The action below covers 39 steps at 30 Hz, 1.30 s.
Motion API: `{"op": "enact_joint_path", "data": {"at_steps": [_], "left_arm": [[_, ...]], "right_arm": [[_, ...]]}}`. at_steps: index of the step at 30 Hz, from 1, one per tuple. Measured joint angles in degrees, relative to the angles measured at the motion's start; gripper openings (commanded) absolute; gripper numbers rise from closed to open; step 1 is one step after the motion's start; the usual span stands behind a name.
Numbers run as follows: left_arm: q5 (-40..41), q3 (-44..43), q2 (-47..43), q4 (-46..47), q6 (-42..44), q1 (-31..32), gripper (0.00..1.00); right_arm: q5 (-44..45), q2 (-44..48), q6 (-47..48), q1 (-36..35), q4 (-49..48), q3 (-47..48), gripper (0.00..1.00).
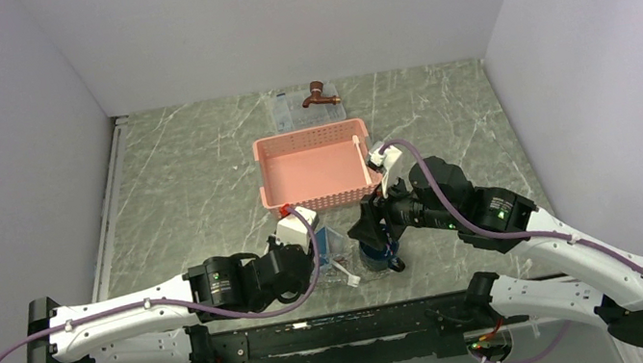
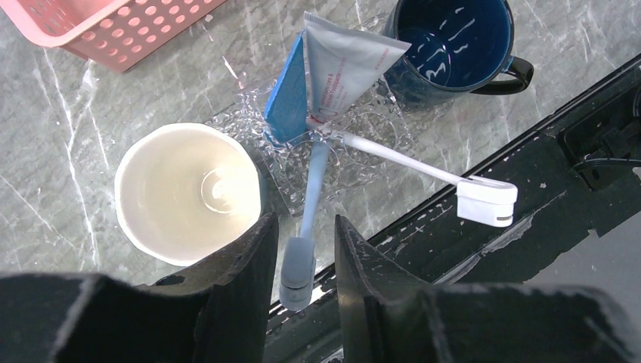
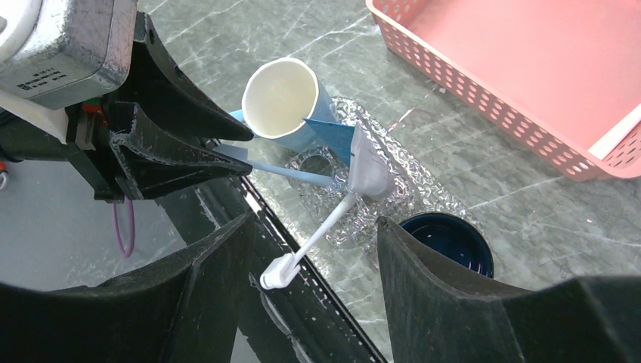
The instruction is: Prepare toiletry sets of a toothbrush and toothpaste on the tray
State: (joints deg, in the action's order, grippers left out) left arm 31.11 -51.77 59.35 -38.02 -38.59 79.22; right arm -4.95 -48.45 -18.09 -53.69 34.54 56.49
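Observation:
A small clear tray (image 2: 370, 155) lies between a white cup and a dark blue mug. On it rest a grey-white toothpaste tube (image 2: 344, 60) and a blue toothpaste tube (image 2: 287, 102). A white toothbrush (image 2: 401, 160) and a pale blue toothbrush (image 2: 314, 181) have their handles on the tray, with their capped heads raised, short of the black front rail. My left gripper (image 2: 302, 225) is open astride the pale blue head, with a gap on each side. My right gripper (image 3: 310, 227) stands part open above the white toothbrush's head (image 3: 280, 272).
The white cup (image 2: 189, 193) stands just left of the tray and the dark blue mug (image 2: 453, 41) on its far right. A pink lattice basket (image 1: 315, 168) sits behind them. A brown tap (image 1: 318, 94) stands on a larger clear tray (image 1: 292, 113) at the back.

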Motion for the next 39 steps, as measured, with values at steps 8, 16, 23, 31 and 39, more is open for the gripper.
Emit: {"op": "enact_joint_path", "data": {"at_steps": [8,16,23,31,39], "left_arm": [[0.00,-2.34,0.00,-2.47,1.46,0.00,0.62],[-1.97,-11.06,0.66,-5.18,6.05,-3.06,0.80],[-6.05,-13.40,0.48,-6.86,11.19,-13.27,0.99],[-10.47,-13.97,-2.69,-7.67,17.51,-27.21,0.99],[-14.43,-14.73,-6.21,-7.87,22.97,-42.38,0.99]], "right_arm": [[3.41,-0.79,-0.39,-0.02,0.11,0.11,0.69],[12.63,-4.42,-0.98,0.24,2.60,3.91,0.73],[15.08,-8.24,-0.92,7.52,3.34,6.25,0.76],[15.19,-9.44,-0.13,19.23,3.28,6.25,0.88],[17.22,-9.53,0.13,27.78,0.11,4.48,0.90]]}}
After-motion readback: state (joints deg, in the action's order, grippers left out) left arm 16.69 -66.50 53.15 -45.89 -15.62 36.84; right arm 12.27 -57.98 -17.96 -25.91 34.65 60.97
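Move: The blue toothbrush leans in the clear tray, its head right at the left hand point between the parted fingers. From that hand the light-blue mug is about 4 cm ahead, 4 cm left and 4 cm lower; the toothpaste stands about 5 cm ahead and 6 cm right; the white toothbrush is level with it, some 9 cm right. From the right hand the blue toothbrush's head lies about 14 cm left, 3 cm back and 8 cm lower. The left fingers, already loosened around the blue toothbrush's head, spread wide and come free of it: that hand first lifts some 6 cm, then swings forward and left past the mug to the basket's left side, about 12 cm each way, still rising a little. Meanwhile the right hand backs off from the tray, forward and right roughly 15 and 13 cm, staying nearly level, turning some 40 degrees clockwise and opening wider. ##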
